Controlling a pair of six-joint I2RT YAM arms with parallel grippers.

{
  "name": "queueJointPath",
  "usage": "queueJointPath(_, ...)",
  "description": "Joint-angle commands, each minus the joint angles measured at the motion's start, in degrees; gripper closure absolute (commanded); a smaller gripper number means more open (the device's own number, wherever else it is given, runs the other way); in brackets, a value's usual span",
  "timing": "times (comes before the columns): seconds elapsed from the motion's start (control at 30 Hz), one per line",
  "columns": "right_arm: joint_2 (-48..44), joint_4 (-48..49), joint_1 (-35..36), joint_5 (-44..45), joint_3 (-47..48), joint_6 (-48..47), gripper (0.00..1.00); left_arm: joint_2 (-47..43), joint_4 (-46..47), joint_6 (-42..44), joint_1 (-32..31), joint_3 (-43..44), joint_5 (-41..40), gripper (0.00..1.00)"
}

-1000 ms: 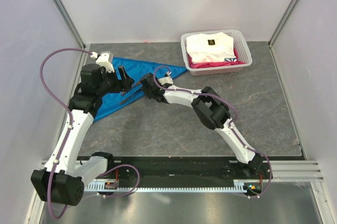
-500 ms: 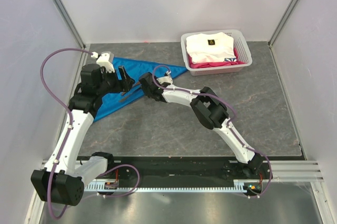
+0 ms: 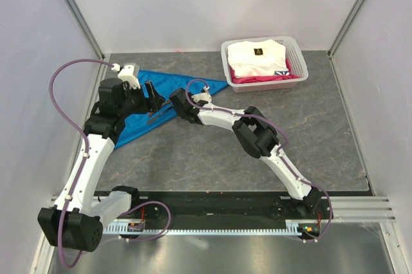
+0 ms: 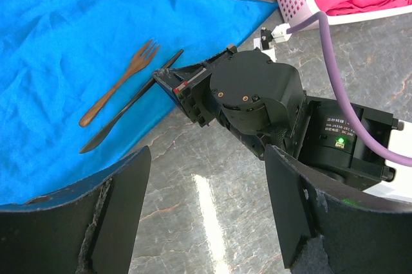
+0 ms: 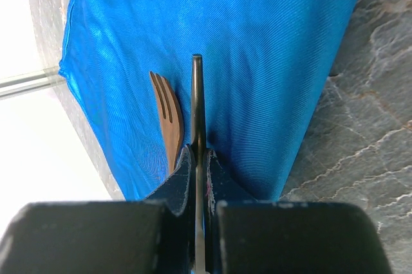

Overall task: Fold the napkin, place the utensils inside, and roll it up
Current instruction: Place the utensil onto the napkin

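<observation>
The blue napkin [image 3: 138,119] lies folded in a triangle at the back left. It also shows in the left wrist view [image 4: 58,42] and the right wrist view [image 5: 257,55]. A brownish fork [image 4: 116,86] lies on the napkin. It also shows in the right wrist view [image 5: 170,134]. A dark pointed knife [image 4: 122,114] lies right beside the fork. My right gripper [image 5: 197,153] is shut on the knife [image 5: 197,103], low over the napkin. It also shows in the left wrist view [image 4: 168,82] and the top view [image 3: 171,101]. My left gripper [image 4: 206,206] is open and empty, high over the napkin.
A white basket [image 3: 300,68] holding folded white and pink clothes [image 3: 257,56] stands at the back right. The two arms sit close together over the napkin. Walls enclose the table at the left, back and right.
My right gripper has crept slightly to the left with the knife in it. The left arm has not moved.
</observation>
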Motion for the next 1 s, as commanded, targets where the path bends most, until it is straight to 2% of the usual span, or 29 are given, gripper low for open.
queueJointPath(0.0, 0.24, -0.84, -0.32, 2.98, 2.72, -0.44, 1.00, -0.56, 2.01, -0.24, -0.14, 0.36, 1.27, 0.21)
queueJointPath(0.4, 0.51, -0.84, -0.75, 3.08, 3.42, -0.70, 0.99, -0.47, 1.92, -0.15, -0.14, 0.36, 1.01, 0.21)
queueJointPath(0.5, 0.59, -0.84, -1.02, 2.64, 4.12, -2.28, 0.86, -0.56, 2.01, -0.06, -0.14, 0.18, 1.01, 0.21)
queueJointPath(0.53, 0.42, -0.67, -1.02, 2.72, 4.30, -2.72, 0.77, -0.47, 2.01, -0.06, -0.14, 0.27, 0.92, 0.21)
queueJointPath(0.73, -1.86, -0.05, -1.02, 4.30, 3.95, -7.12, 0.55, -0.56, 2.10, 0.20, -0.14, 0.18, 1.27, 0.21)
queueJointPath(0.83, -4.58, 1.25, -1.28, 4.83, 1.41, -9.57, 0.53, -0.56, 2.27, 0.20, -0.14, 0.01, 1.36, 0.21)
queueJointPath(0.97, -10.73, 5.56, -2.59, 5.54, -7.35, -15.46, 0.50, -0.47, 2.27, 0.20, -0.14, -0.08, 1.36, 0.21)
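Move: The knife, held by the right fingers near one end, has its middle about 4 cm left and 2 cm back of that hand; it is bound for the fork's side. The fork's middle lies about 4 cm left and 2 cm ahead, roughly 1 cm lower, on the napkin, whose middle is some 7 cm left and 2 cm ahead. The basket stands about 30 cm right and 16 cm ahead. From the left hand, the fork is straight ahead some 16 cm, 23 cm below. The knife, still pinched at the start, is eased forward and to the right by less than a centimetre, its blade end reaching left alongside the fork; then the right fingers open to about half and let go. The opening hand goes on, about 1.5 cm each forward and right in all, and rises roughly 1 cm clear of the knife, its wrist turning slightly. ##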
